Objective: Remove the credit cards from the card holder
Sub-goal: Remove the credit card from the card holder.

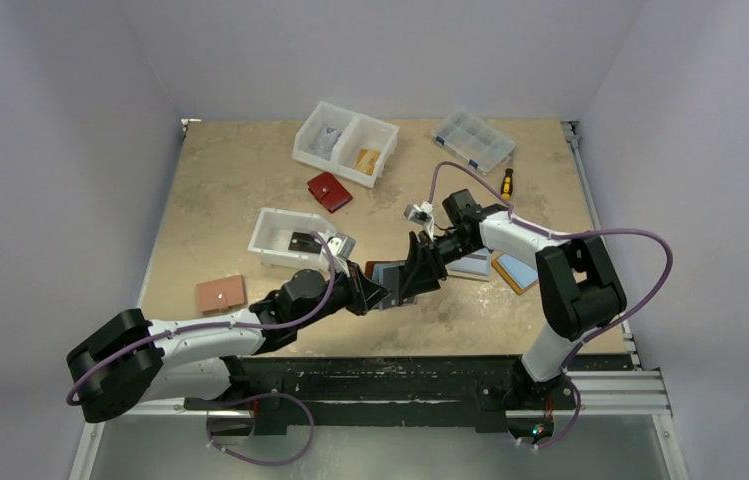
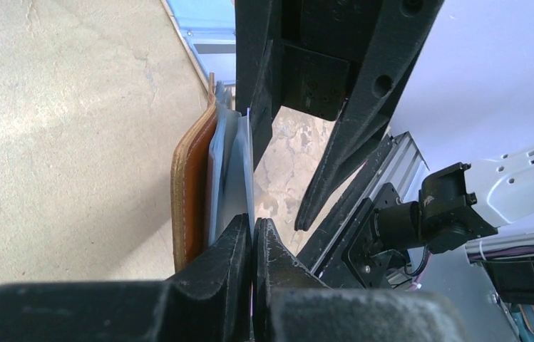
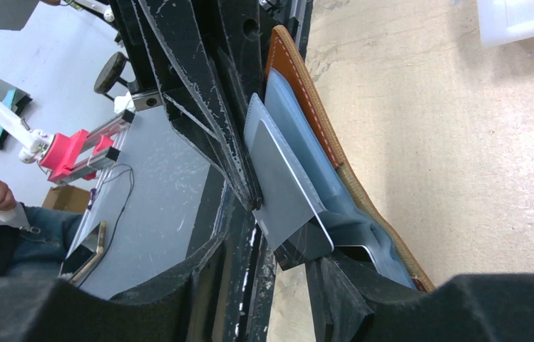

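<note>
Between the two arms at mid-table the card holder (image 1: 386,272) is held up off the surface, its brown outer skin (image 2: 191,185) edge-on and a light-blue inner panel (image 3: 299,135) facing my right wrist. My left gripper (image 2: 253,224) (image 1: 378,292) is shut on a thin light-blue panel of the holder. A grey credit card (image 3: 285,178) sticks out of the pocket, with a darker corner under it. My right gripper (image 3: 267,253) (image 1: 413,274) straddles that card's lower corner with its jaws apart. One of its fingers (image 3: 342,285) touches the pocket edge.
A red wallet (image 1: 329,191) lies behind, near a white two-part bin (image 1: 345,142). A white tray (image 1: 285,240) is at the left, a tan holder (image 1: 221,294) nearer the front left. A clear organiser box (image 1: 472,139), a screwdriver (image 1: 507,182) and a blue-and-tan holder (image 1: 513,270) lie to the right.
</note>
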You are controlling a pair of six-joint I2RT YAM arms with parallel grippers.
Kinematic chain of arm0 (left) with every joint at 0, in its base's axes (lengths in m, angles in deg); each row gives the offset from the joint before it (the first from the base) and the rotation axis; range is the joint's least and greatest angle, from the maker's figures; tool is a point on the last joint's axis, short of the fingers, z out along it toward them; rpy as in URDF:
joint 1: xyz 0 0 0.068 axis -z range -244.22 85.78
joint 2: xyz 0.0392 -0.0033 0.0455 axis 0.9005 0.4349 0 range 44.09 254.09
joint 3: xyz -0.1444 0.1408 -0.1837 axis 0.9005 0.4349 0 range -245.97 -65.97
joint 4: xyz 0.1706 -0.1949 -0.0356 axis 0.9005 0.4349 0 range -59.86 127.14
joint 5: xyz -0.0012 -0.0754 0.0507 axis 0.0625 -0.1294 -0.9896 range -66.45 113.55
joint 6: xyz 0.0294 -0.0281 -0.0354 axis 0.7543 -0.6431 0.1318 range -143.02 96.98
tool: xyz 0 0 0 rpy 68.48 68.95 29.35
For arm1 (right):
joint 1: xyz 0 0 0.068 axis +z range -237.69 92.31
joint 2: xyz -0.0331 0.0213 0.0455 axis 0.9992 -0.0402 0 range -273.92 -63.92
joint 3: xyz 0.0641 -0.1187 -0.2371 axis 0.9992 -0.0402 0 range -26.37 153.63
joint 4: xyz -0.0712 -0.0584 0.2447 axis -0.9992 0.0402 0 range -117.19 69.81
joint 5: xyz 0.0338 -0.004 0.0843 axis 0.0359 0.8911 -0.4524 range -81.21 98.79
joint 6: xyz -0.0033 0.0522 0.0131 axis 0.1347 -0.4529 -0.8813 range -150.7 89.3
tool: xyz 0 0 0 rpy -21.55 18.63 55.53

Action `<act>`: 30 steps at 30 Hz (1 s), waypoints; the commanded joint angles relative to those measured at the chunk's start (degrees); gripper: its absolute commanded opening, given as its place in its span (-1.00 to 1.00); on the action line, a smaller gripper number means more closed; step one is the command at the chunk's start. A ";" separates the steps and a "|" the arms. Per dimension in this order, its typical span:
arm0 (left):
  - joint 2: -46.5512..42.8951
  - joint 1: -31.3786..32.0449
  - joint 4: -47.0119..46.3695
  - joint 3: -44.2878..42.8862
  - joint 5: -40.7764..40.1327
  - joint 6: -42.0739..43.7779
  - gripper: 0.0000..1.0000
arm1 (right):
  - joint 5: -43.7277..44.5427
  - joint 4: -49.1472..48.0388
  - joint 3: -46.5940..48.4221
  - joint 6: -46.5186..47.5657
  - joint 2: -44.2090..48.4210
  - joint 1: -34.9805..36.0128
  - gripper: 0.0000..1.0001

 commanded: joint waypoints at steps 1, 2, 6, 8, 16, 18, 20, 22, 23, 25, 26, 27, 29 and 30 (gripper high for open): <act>-0.74 0.53 -6.03 -0.66 -0.52 0.75 -1.00 | -3.52 -1.67 1.20 -0.93 0.26 0.00 -0.05; -0.74 0.49 -5.95 -0.65 -0.65 0.75 -1.00 | -3.53 -1.75 1.20 -1.00 0.34 -0.04 -0.08; -1.44 0.46 -5.43 -0.28 -1.50 0.40 -1.00 | -3.39 -1.94 1.07 -0.96 0.31 -0.09 -0.21; -1.87 0.46 -5.52 0.19 -1.88 0.16 -1.00 | -3.23 -1.99 0.98 -0.92 0.22 -0.11 -0.27; -3.81 0.47 -6.53 2.59 -2.95 -1.32 -1.00 | -2.83 -1.95 0.80 -0.37 0.11 -0.13 -0.65; -4.14 0.46 -6.71 3.07 -3.28 -1.53 -1.00 | -2.81 -1.81 0.83 -0.11 0.15 -0.09 -0.85; -4.54 0.48 -6.85 3.52 -3.48 -1.89 -1.00 | -2.82 -1.06 0.99 0.78 0.16 -0.11 -1.00; -4.75 0.47 -6.91 3.90 -3.62 -2.36 -1.00 | -2.53 -0.11 1.27 1.94 0.20 -0.09 -1.00; -4.78 0.53 -6.79 3.95 -3.69 -2.63 -0.97 | -2.29 0.21 1.40 2.46 0.26 -0.13 -1.00; -4.74 0.53 -6.18 4.05 -3.98 -3.70 -0.77 | -1.69 0.74 1.54 3.12 0.26 -0.09 -1.00; -4.65 0.47 -5.92 4.06 -4.01 -4.29 -0.67 | -1.35 0.90 1.55 3.31 0.25 -0.09 -1.00; -4.54 0.47 -5.86 4.07 -3.91 -4.57 -0.59 | -1.07 0.99 1.63 3.49 0.21 -0.09 -1.00; -4.31 0.48 -5.61 4.05 -3.68 -5.29 -0.46 | -0.40 1.19 1.71 3.82 0.10 -0.10 -1.00; -4.19 0.51 -5.59 4.09 -3.56 -5.50 -0.41 | -0.24 1.28 1.72 3.90 0.03 -0.09 -1.00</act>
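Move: The card sleeve with its card stands between my hands at about their height: its middle is some 3 cm left and 1 cm ahead of my open right hand, and about 3 cm right and 1 cm ahead of my left, which already pinches it. The brown card holder's cover is roughly 3 cm ahead of my left hand, 3 cm right and 3 cm lower; the white bin lies about 20 cm left and 10 cm ahead of it. I hold my right hand nearly still and shut its half-open fingers around the near end of the card sleeve until they pinch it. My left hand keeps its grip, eases about 1 cm left, away from my right hand, and only at the end opens its fingers about a quarter, letting go of the sleeve. ##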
